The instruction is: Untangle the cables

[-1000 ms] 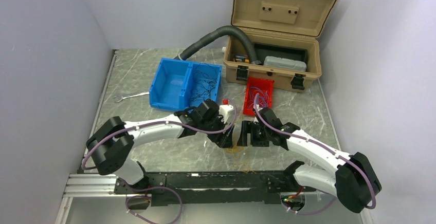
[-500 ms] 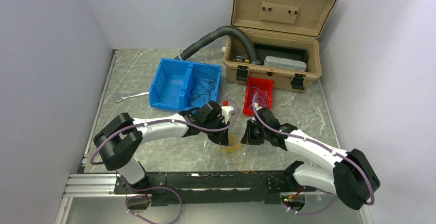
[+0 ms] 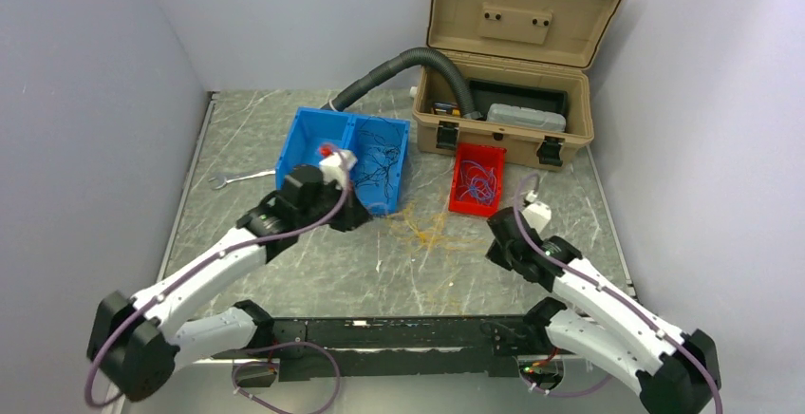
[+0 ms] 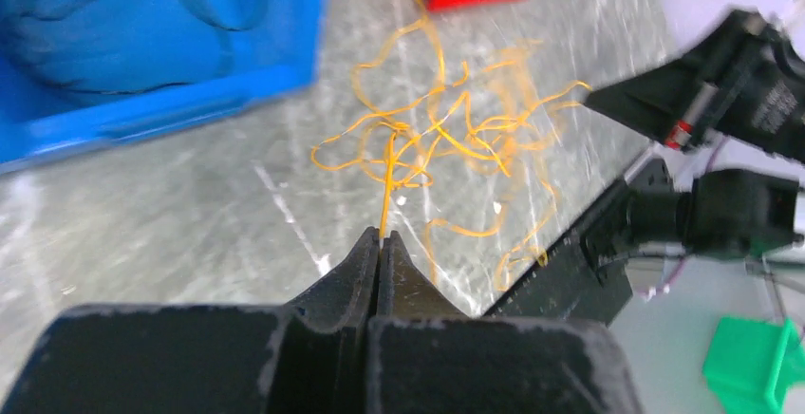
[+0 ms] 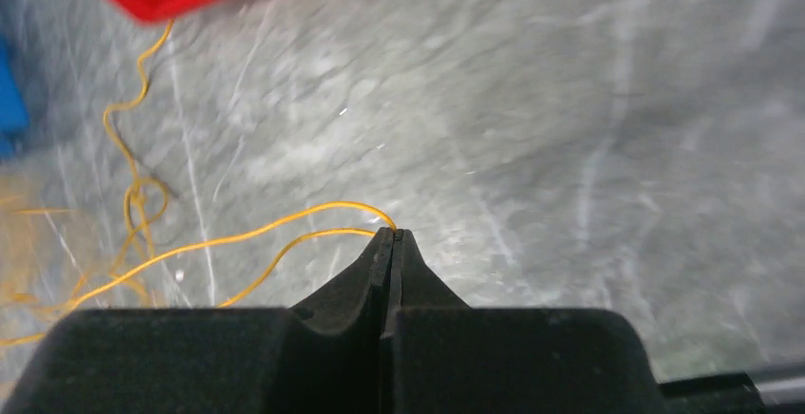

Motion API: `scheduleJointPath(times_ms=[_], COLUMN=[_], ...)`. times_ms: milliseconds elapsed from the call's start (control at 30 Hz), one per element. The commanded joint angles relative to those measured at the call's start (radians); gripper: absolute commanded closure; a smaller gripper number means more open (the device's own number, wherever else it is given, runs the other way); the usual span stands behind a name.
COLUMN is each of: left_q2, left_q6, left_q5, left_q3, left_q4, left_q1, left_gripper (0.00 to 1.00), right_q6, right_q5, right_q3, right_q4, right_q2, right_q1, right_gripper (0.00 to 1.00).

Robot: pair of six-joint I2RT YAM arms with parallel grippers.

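A tangle of thin yellow-orange cables (image 3: 427,229) lies on the marble table between my two grippers. My left gripper (image 3: 365,216) is by the blue bin's near corner, shut on one orange strand (image 4: 384,186) that leads to the tangle (image 4: 446,139). My right gripper (image 3: 494,243) is to the right of the tangle, shut on a looped orange strand (image 5: 313,219) at its tips (image 5: 389,233). Thin black cables (image 3: 380,158) lie in the blue bin's right compartment. Blue and purple cables (image 3: 479,181) lie in the red bin.
The blue bin (image 3: 313,148) stands at the back left and the red bin (image 3: 491,155) at the back centre. An open tan toolbox (image 3: 513,63) with a grey hose (image 3: 399,65) stands behind. A wrench (image 3: 237,178) lies left. A black rail (image 3: 380,333) runs along the front.
Both grippers have pulled apart, the left one back-left toward the blue bin and the right one to the right. The orange tangle has been drawn out and spread between them.
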Motion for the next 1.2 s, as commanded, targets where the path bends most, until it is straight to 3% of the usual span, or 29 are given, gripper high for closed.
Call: scheduleJointPath(times_ms=[0, 233, 500, 833, 1167], left_q2=[-0.166, -0.332, -0.38, -0.202, 0.04], left_q6=[-0.021, 0.019, 0.126, 0.248, 0.347], left_q5=[0.03, -0.083, -0.161, -0.298, -0.405], left_q3=[-0.034, 0.051, 0.208, 0.614, 0.943], left_q4=[-0.062, -0.307, -0.458, -0.579, -0.547], left_q1=[0.131, 0.274, 0.348, 0.362, 0.393], left_gripper=[1.0, 1.0, 1.0, 1.0, 1.0], right_q6=[0.237, 0.457, 0.246, 0.061, -0.041], right_q5=[0.273, 0.385, 0.388, 0.292, 0.232], right_q3=[0.065, 0.099, 0.134, 0.163, 0.174], right_q4=[-0.267, -0.442, -0.34, -0.185, -0.082], right_q2=[-0.098, -0.237, -0.344, -0.293, -0.259], right_q1=[-0.018, -0.021, -0.021, -0.021, -0.02], right_gripper=[1.0, 1.0, 1.0, 1.0, 1.0])
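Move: The loose tangle of yellow cables lies about 13 cm to the right of the left hand, roughly level with it and 12 cm below. From the right hand it is some 16 cm left, 5 cm ahead and 3 cm below; each hand already grips a yellow strand. The blue bin's left compartment is about 18 cm ahead and 13 cm left of the left hand, 9 cm down. The red bin sits 16 cm ahead and 3 cm left of the right hand. The yellow cables are drawn apart by both shut grippers: the left hand sweeps its strand left, away from the tangle, then climbs steeply to about 25 cm up and eases forward, its wrist turning counter-clockwise and its fingers tilting up. The right hand keeps its strand, pulls about 8 cm right while rising, then drifts partly back left, still lifting. ##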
